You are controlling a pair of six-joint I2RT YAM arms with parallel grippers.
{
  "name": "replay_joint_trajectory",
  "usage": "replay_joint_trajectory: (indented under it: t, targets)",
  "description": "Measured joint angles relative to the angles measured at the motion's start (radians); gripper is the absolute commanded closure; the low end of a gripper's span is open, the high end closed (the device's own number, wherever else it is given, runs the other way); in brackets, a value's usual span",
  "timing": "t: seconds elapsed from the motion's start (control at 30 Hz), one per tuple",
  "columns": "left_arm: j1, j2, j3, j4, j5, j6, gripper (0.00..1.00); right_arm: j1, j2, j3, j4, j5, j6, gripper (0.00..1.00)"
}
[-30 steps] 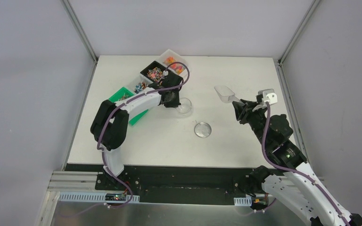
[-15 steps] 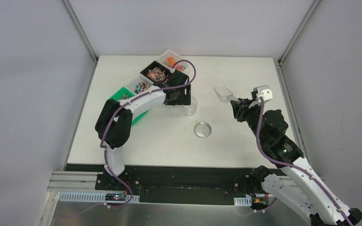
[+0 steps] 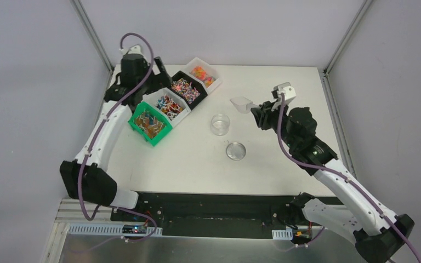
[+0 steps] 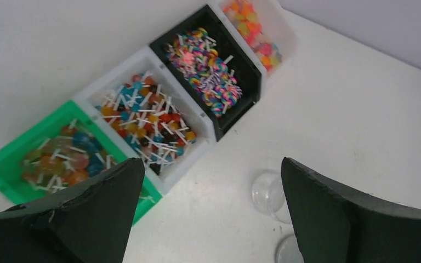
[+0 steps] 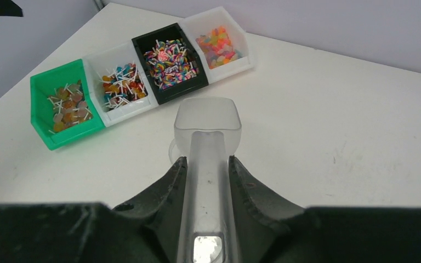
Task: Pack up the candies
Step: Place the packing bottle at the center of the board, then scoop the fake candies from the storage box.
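Observation:
The candies [image 3: 167,104] fill four bins in a diagonal row: green [image 4: 60,161], white [image 4: 142,112], black [image 4: 205,71] and a far white one [image 4: 252,27]. All four bins also show in the right wrist view, candies [image 5: 170,57] inside. My left gripper [image 4: 211,164] hangs open and holds nothing, above and behind the bins at the back left [image 3: 152,82]. My right gripper [image 5: 207,159] is shut on the handle of a clear plastic scoop [image 5: 208,123]. The empty scoop [image 3: 242,104] hovers just right of the clear jar [image 3: 220,124].
The jar [image 4: 268,192] stands upright and unlidded on the white table [image 3: 285,82]. Its round lid [image 3: 235,150] lies flat just in front of it. Grey walls close the table on the left, back and right.
My left gripper has opened, left the jar and swung to the back left, behind the bins. The right arm has carried the scoop leftwards, closer to the jar.

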Motion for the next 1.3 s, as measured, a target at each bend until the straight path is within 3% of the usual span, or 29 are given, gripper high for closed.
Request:
replay_joint_trajectory:
  t: [0.2, 0.37, 0.6, 1.0, 1.3]
  targets:
    - [0.185, -0.185, -0.154, 0.003, -0.003, 0.005, 0.08, 0.008, 0.195, 0.119, 0.017, -0.082, 0.007, 1.0]
    - [0.238, -0.291, -0.349, -0.004, -0.091, -0.078, 0.25, 0.08, 0.364, 0.255, 0.013, -0.097, -0.006, 1.0]
    - [0.412, -0.317, -0.515, -0.013, -0.142, -0.21, 0.27, 0.224, 0.615, 0.511, -0.058, -0.079, -0.092, 1.0]
    - [0.432, -0.231, -0.613, 0.031, -0.019, -0.25, 0.33, 0.322, 0.973, 0.87, -0.216, -0.01, -0.214, 1.0]
    - [0.439, -0.196, -0.624, 0.056, 0.053, -0.25, 0.41, 0.337, 1.131, 1.019, -0.256, 0.027, -0.277, 1.0]
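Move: The right hand, holding the clear scoop, has the white lollipop bin about 17 cm ahead, 32 cm left and 27 cm below; the black bin lies 25 ahead, 24 left, the green bin 8 ahead, 37 left, the packing bottle 9 ahead, 9 left. From the empty left hand the green bin is roughly 5 cm back, 8 left and 24 below; the white bin 4 ahead, 2 left. The right hand keeps its grip on the scoop and sweeps it some 27 cm left, drifting forward and sinking about 6 cm late on, towards the white lollipop bin, its left side dipping nearly 30 degrees while it swings counter-clockwise. The left hand clears leftwards about 15 cm and back 10, then mainly drops 17 cm overall beside the green bin's outer wall, tipping down and turning counter-clockwise, fingers closing partway. ##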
